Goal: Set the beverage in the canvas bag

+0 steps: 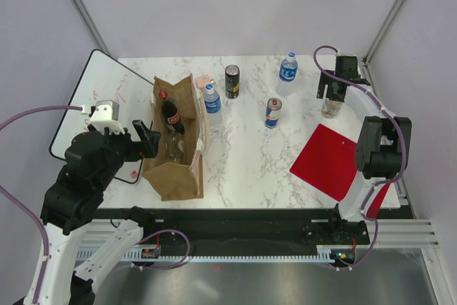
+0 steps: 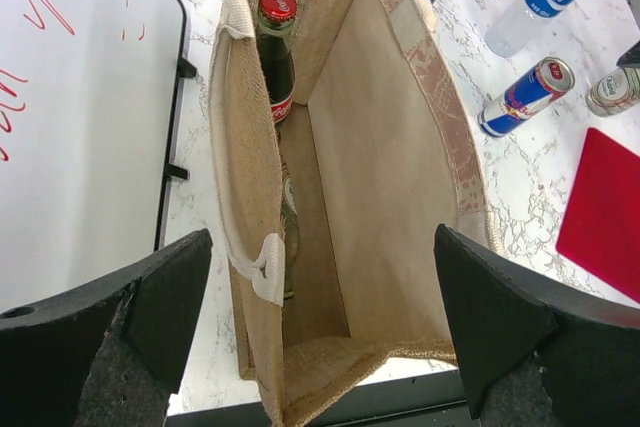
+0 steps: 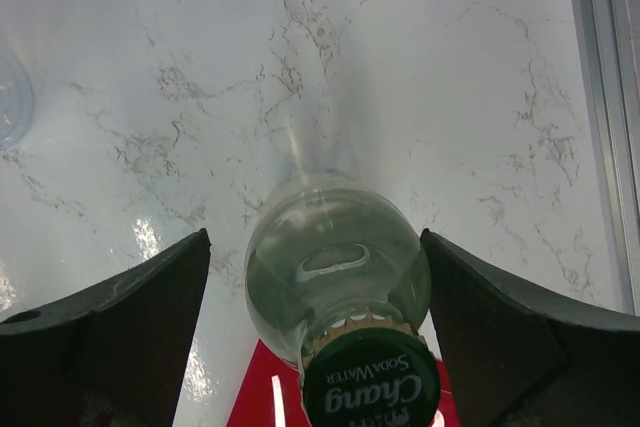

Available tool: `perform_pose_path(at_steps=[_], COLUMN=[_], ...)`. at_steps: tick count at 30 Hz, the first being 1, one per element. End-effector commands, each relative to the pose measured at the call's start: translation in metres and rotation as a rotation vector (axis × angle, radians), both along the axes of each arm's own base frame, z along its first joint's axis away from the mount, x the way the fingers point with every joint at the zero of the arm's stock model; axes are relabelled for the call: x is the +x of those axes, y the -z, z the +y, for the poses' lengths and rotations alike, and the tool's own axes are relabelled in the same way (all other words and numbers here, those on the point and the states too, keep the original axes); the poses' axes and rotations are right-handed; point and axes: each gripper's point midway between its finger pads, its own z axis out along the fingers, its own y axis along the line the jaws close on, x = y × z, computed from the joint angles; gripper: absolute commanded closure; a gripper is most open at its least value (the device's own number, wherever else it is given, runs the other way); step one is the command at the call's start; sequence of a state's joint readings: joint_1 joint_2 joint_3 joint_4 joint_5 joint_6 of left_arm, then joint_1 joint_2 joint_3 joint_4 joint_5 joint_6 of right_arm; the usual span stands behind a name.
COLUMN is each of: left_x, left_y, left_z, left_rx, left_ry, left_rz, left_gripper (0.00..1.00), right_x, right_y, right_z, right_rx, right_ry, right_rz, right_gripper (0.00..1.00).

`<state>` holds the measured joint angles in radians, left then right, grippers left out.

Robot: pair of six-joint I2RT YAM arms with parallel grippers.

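Observation:
The tan canvas bag (image 1: pixel 175 169) stands upright at the table's left, its mouth open (image 2: pixel 390 177). Inside it a cola bottle (image 1: pixel 171 113) with a red cap (image 2: pixel 276 47) leans on the far-left wall, with a second bottle (image 2: pixel 289 217) lower down. My left gripper (image 1: pixel 146 138) is open just left of the bag, and its fingers frame the bag's near end (image 2: pixel 322 237). At the back right, my right gripper (image 1: pixel 330 98) stands open around a clear glass soda-water bottle (image 3: pixel 335 267), one finger on each side (image 3: pixel 315 237), with a small gap at the left.
A whiteboard (image 1: pixel 86 98) lies left of the bag. A black can (image 1: pixel 232 81), a blue-and-silver can (image 1: pixel 272 113) and two plastic water bottles (image 1: pixel 212 99) (image 1: pixel 288 68) stand mid-table. A red mat (image 1: pixel 332 161) lies at the near right, by the table edge.

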<state>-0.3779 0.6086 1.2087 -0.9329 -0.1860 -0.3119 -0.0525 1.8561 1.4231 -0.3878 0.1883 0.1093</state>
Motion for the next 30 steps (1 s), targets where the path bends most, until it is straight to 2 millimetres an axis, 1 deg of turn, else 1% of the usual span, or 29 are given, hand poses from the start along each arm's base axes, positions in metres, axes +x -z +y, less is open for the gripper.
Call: perform_pose_path(at_steps=[1,5,8,13,16,17,18,19,20,21,22,23,24,25,26,27,28,29,30], left_x=[0.009,0.009,0.008,0.008,0.008,0.008,0.009,0.009,0.009,0.009,0.01,0.01,0.011,0.012,0.012,0.013,0.014,0.014,0.015], left_y=[-0.007,-0.006,-0.006,-0.005,-0.005,-0.004,-0.004,-0.003,-0.003,-0.003,-0.001,0.001,0.001,0.004,0.005,0.006,0.008,0.009,0.011], left_z=[0.001,0.001,0.001,0.002,0.001,0.001,0.001,0.001,0.002,0.001,0.002,0.002,0.002,0.002,0.002,0.003,0.003,0.003,0.003], left_rx=[0.032,0.033,0.035,0.037,0.036,0.037,0.038,0.038,0.039,0.04,0.043,0.046,0.045,0.048,0.046,0.047,0.048,0.045,0.046], left_ry=[-0.004,-0.004,-0.002,-0.003,-0.002,-0.002,-0.003,-0.001,-0.004,-0.004,-0.007,-0.008,-0.012,-0.015,-0.018,-0.021,-0.026,-0.031,-0.035], left_rz=[-0.031,-0.028,-0.03,-0.029,-0.03,-0.028,-0.026,-0.025,-0.025,-0.024,-0.018,-0.013,-0.013,-0.006,0.001,0.003,0.009,0.014,0.019], left_gripper=[0.02,0.02,0.02,0.02,0.02,0.03,0.03,0.03,0.03,0.03,0.03,0.02,0.03,0.03,0.03,0.03,0.03,0.04,0.05], right_x=[0.014,0.012,0.013,0.013,0.013,0.012,0.012,0.01,0.01,0.009,0.007,0.006,0.003,0.001,-0.003,-0.005,-0.009,-0.013,-0.016], right_y=[0.001,0.012,0.018,0.018,0.017,0.016,0.014,0.009,0.005,0.002,-0.006,-0.012,-0.015,-0.027,-0.03,-0.035,-0.046,-0.048,-0.052], right_z=[0.0,-0.001,0.003,0.001,0.001,0.003,0.003,0.005,0.007,0.009,0.013,0.016,0.019,0.025,0.029,0.033,0.036,0.051,0.062], right_rx=[-0.017,-0.017,0.0,-0.008,-0.011,-0.006,-0.001,0.004,0.014,0.02,0.029,0.042,0.047,0.048,0.056,0.054,0.051,0.053,0.056], right_ry=[-0.037,-0.032,-0.042,-0.039,-0.045,-0.049,-0.051,-0.056,-0.061,-0.064,-0.072,-0.078,-0.082,-0.091,-0.093,-0.102,-0.108,-0.131,-0.154], right_rz=[-0.046,-0.02,-0.013,-0.021,-0.021,-0.022,-0.026,-0.035,-0.044,-0.051,-0.068,-0.079,-0.078,-0.1,-0.096,-0.101,-0.121,-0.113,-0.114], right_gripper=[0.1,0.11,0.11,0.13,0.25,0.36,0.4,0.44,0.52,0.54,0.58,0.68,0.73,0.78,0.86,0.9,0.94,1.0,1.0])
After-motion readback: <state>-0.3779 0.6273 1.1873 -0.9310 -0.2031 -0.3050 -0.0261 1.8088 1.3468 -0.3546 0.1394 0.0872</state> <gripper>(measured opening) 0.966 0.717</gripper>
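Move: The green-capped soda bottle stands between the open right fingers, its middle about 1 cm ahead, 1 cm right and 1 cm below. From the right hand the clear water bottle is some 15 cm left and 8 cm ahead; the energy can is roughly 20 cm left, 3 cm back and 4 cm lower. The red sheet's middle lies 17 cm back, 5 cm right and 11 cm below. From the left hand the soda bottle is about 57 cm right, 30 cm ahead and 24 cm below. Ease the open right gripper just over 1 cm forward and slightly down around the soda bottle, then close the fingers until they pinch its body from both sides. Keeping that grip at nearly the same height, draw the hand back and left about 3 cm, towards the bag, turning it only a few degrees. ##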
